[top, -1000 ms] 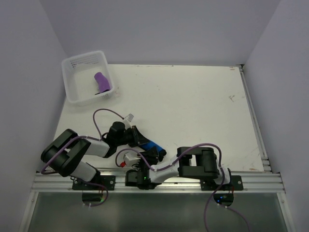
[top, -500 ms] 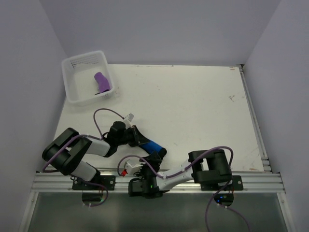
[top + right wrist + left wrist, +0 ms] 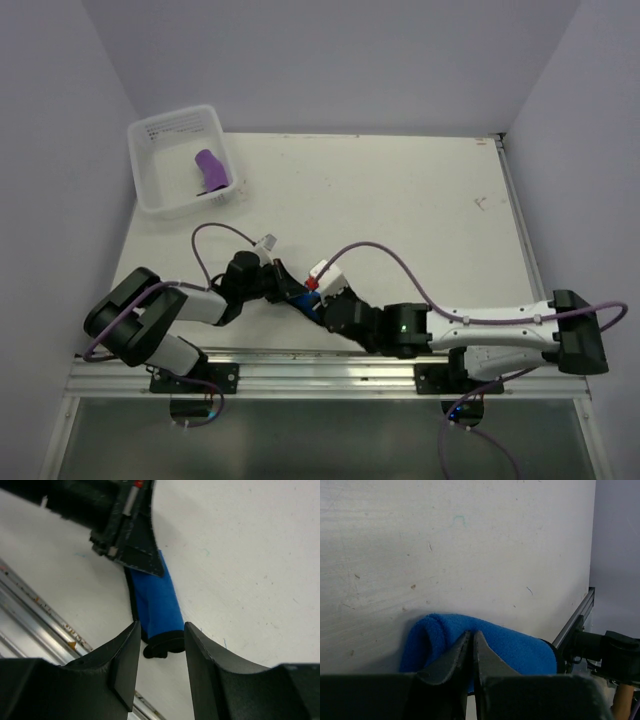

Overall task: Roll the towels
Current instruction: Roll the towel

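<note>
A bright blue towel (image 3: pixel 156 602) lies rolled on the white table near the front edge, with a dark grey-black towel (image 3: pixel 162 646) showing at its end and along one side. My left gripper (image 3: pixel 471 634) is shut on the roll's other end (image 3: pixel 437 635), fingers pressed together. My right gripper (image 3: pixel 161 630) is open, its fingers (image 3: pixel 125 655) standing on either side of the dark end without touching it. In the top view both grippers (image 3: pixel 293 292) (image 3: pixel 330 308) meet over the blue towel (image 3: pixel 306 301). A rolled purple towel (image 3: pixel 210 172) lies in the tub.
The clear plastic tub (image 3: pixel 160 135) stands at the table's far left corner. The metal rail (image 3: pixel 330 375) runs along the front edge just in front of the roll. The right arm (image 3: pixel 500 325) stretches low along the table's front right.
The right arm unfolded from near its base and swung out to the right, bringing its open gripper over the roll's dark end. The left gripper stayed on the blue towel and closed slightly.
</note>
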`<act>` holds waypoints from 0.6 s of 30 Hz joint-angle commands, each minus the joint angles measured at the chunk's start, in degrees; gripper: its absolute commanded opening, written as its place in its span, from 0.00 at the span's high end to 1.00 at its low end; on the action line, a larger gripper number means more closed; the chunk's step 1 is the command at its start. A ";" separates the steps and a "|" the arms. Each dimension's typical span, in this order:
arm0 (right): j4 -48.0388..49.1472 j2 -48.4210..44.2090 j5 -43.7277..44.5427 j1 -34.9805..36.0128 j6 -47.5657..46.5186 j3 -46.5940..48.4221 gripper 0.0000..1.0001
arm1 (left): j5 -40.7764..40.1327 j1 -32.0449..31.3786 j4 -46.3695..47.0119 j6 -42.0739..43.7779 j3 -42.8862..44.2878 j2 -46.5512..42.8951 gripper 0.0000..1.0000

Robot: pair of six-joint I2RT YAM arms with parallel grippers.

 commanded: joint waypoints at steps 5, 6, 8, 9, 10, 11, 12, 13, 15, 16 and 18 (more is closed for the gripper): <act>4.59 1.96 -35.38 -24.09 8.05 -3.91 0.54 | -8.16 0.13 -7.13 5.74 -2.98 -0.68 0.89; 5.89 2.93 -38.62 -24.99 9.53 -4.17 0.54 | -8.42 0.04 -6.87 5.92 -3.16 -0.86 0.89; 8.61 5.39 -41.90 -28.14 12.17 -5.22 0.53 | -9.04 0.04 -6.17 6.36 -4.03 -2.08 0.89; 9.68 6.09 -45.22 -29.12 13.06 -5.75 0.53 | -9.30 0.04 -5.90 6.45 -4.30 -2.44 0.90; 10.82 7.06 -46.82 -31.04 13.85 -6.45 0.53 | -9.48 0.04 -5.73 6.71 -4.82 -3.22 0.91; 13.26 7.59 -48.22 -31.76 15.42 -7.68 0.53 | -9.74 0.04 -5.64 6.71 -5.09 -3.58 0.91; 14.16 8.12 -50.85 -32.55 16.05 -8.12 0.53 | -9.83 0.04 -5.29 6.71 -5.70 -4.45 0.91; 14.69 9.16 -51.57 -33.43 16.58 -8.48 0.54 | -9.92 0.04 -5.03 6.80 -5.97 -4.98 0.91; 16.70 9.87 -52.71 -33.70 17.37 -9.53 0.53 | -10.18 0.13 -5.02 6.97 -6.58 -6.38 0.91; 17.50 10.05 -53.42 -34.05 17.72 -9.97 0.53 | -10.36 0.13 -5.11 6.97 -6.67 -6.83 0.91; 19.61 10.93 -54.56 -34.40 18.60 -10.76 0.53 | -10.71 0.04 -5.46 7.15 -6.76 -7.88 0.91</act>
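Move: About 13 cm below the right hand and some 5 cm ahead, level with it sideways, lies the free end of the blue rolled towel. The left gripper, pinching the roll's other part, is roughly 10 cm ahead and 10 cm to the left of the right hand, 13 cm lower; the metal rail is about 8 cm back and 15 cm down. From the left hand the free end lies some 10 cm right and 5 cm back, at almost its own height. Swinging forward some 6 cm and slightly right, then dropping almost straight down to about 10 cm lower, the right hand comes in over the towel's free end, its wrist tipping down about 40 degrees and its fingers staying half open to straddle that end. The left hand keeps its pinch on the towel and draws it about 2 cm left, turning slightly. ##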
